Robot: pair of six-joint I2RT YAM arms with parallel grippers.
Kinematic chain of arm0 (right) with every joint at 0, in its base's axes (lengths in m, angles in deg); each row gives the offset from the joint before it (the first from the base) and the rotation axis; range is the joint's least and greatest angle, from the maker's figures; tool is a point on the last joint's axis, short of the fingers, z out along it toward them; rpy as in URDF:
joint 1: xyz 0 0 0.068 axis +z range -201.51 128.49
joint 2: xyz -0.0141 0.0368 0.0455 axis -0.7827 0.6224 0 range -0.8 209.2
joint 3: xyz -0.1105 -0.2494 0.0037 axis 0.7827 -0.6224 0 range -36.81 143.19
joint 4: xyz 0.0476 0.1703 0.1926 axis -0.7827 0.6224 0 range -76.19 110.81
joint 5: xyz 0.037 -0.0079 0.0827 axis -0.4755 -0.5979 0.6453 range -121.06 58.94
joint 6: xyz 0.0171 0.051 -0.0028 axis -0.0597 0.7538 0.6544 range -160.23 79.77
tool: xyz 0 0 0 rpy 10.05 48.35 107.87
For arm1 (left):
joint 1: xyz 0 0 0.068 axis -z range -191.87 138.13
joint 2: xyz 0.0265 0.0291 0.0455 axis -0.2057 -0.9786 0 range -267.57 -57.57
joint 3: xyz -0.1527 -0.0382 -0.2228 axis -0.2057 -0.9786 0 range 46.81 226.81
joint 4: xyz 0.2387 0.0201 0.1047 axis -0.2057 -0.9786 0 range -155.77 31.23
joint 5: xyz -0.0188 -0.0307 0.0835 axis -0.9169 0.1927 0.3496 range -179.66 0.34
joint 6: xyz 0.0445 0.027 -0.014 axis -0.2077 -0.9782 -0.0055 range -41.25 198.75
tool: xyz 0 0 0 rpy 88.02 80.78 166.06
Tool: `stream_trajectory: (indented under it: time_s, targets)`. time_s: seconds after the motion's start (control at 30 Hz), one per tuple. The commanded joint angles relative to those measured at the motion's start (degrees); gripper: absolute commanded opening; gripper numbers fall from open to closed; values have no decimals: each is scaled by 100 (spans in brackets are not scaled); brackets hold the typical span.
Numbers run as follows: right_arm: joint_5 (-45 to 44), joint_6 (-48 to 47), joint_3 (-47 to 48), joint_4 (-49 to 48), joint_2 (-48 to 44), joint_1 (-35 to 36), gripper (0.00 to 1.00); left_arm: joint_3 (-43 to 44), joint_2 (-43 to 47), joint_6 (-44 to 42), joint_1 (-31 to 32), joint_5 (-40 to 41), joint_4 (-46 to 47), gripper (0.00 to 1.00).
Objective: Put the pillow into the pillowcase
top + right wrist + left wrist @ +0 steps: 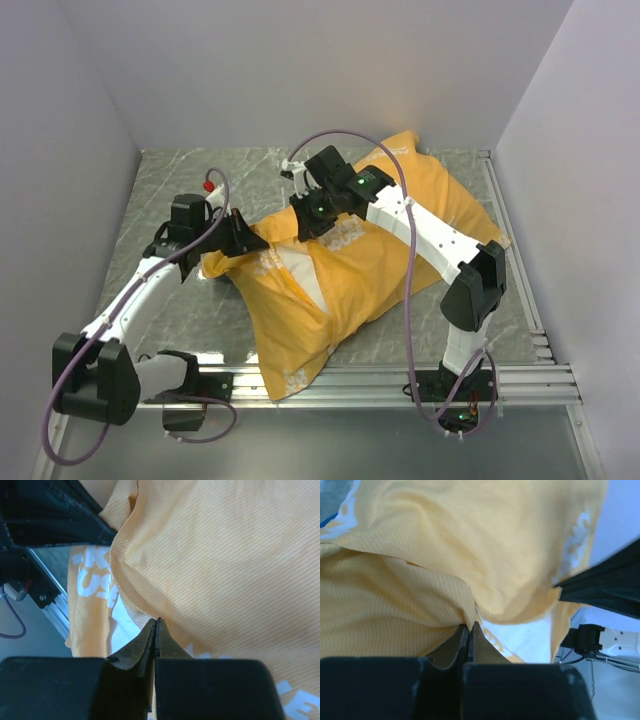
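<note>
The orange-yellow pillowcase (390, 250) lies bulging across the middle of the table. The white pillow (300, 272) shows through its opening on the left side. My left gripper (250, 240) is at the opening's left edge. In the left wrist view it (470, 626) is shut, and folds of the pillowcase (470, 545) gather into its tips, with the pillow (530, 640) just to the right. My right gripper (303, 218) is at the opening's upper edge. In the right wrist view it (156, 621) is shut, its tips against the pillowcase (225, 555) hem beside the pillow (120, 625).
A small red-capped part (208, 185) sits on my left arm's cable, above the grey marbled table. Aluminium rails (400, 380) run along the front edge and the right side (510, 220). Walls close in on the left, back and right.
</note>
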Motion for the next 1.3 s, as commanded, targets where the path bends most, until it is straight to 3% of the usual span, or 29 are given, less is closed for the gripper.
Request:
stream_trajectory:
  time_s: [0.0, 0.1, 0.27, 0.43, 0.67, 0.77, 0.8, 0.87, 0.97, 1.1, 1.27]
  targets:
    - [57, -19, 226, -118, -362, 24, 0, 268, 510, -169, 13, -584, 257, 1]
    - [504, 260, -11, -627, -854, -116, 0, 75, 836, 154, 127, -1182, 958, 0]
    - [998, 841, -179, -1515, -1470, -380, 0, -23, 584, 525, 716, -972, 2128, 0]
    - [699, 1237, -310, -1867, -1760, -494, 0, 785, -629, 184, 866, -585, 2086, 0]
    - [1243, 1580, -415, -2060, -1287, -486, 0, 1742, -1395, -81, 472, -155, 2218, 9]
    - [1314, 1765, -574, -2297, -1076, -486, 0, 2489, -1536, -406, 68, -232, 1787, 18]
    - [1323, 1843, -557, -2342, -1014, -494, 0, 2770, -1484, -528, -30, -251, 1630, 30]
    - [1323, 1940, -435, -2552, -795, -494, 0, 2886, -1326, -1020, -266, -277, 1113, 42]
    - [1305, 2204, -128, -2991, -435, -486, 0, 3087, -992, -1601, -644, -399, 376, 69]
    - [1209, 2590, 584, -3449, 303, -477, 0, 4017, -1035, -2033, -1452, -821, -910, 79]
    - [621, 2644, 2631, -3458, 1716, -538, 0, 4029, -824, -2058, -2761, -1094, -1631, 86]
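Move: Both hands already pinch the yellow pillowcase's opening edge, the right hand about 9 cm to the left hand's right. Between and below them, the bare strip of pillow is centred some 5 cm back and 9 cm right of the left hand, 8 cm down, and roughly 6 cm straight back from the right hand, 12 cm down. From the left hand, a loose case flap lies about 10 cm left and 2 cm back, and the case's near corner 28 cm back and 5 cm right. Both hands start by hoisting the pinched edge: the right goes up about 14 cm, its fingers swinging up towards level by some 25 degrees, then comes partly down and carries its edge left and forward some 10 cm each way, still shut. The left rises about 7 cm while going right, carries on forward, then opens, lets go of the pillowcase and swings up and left, away from it, tilting upward about 30 degrees. ##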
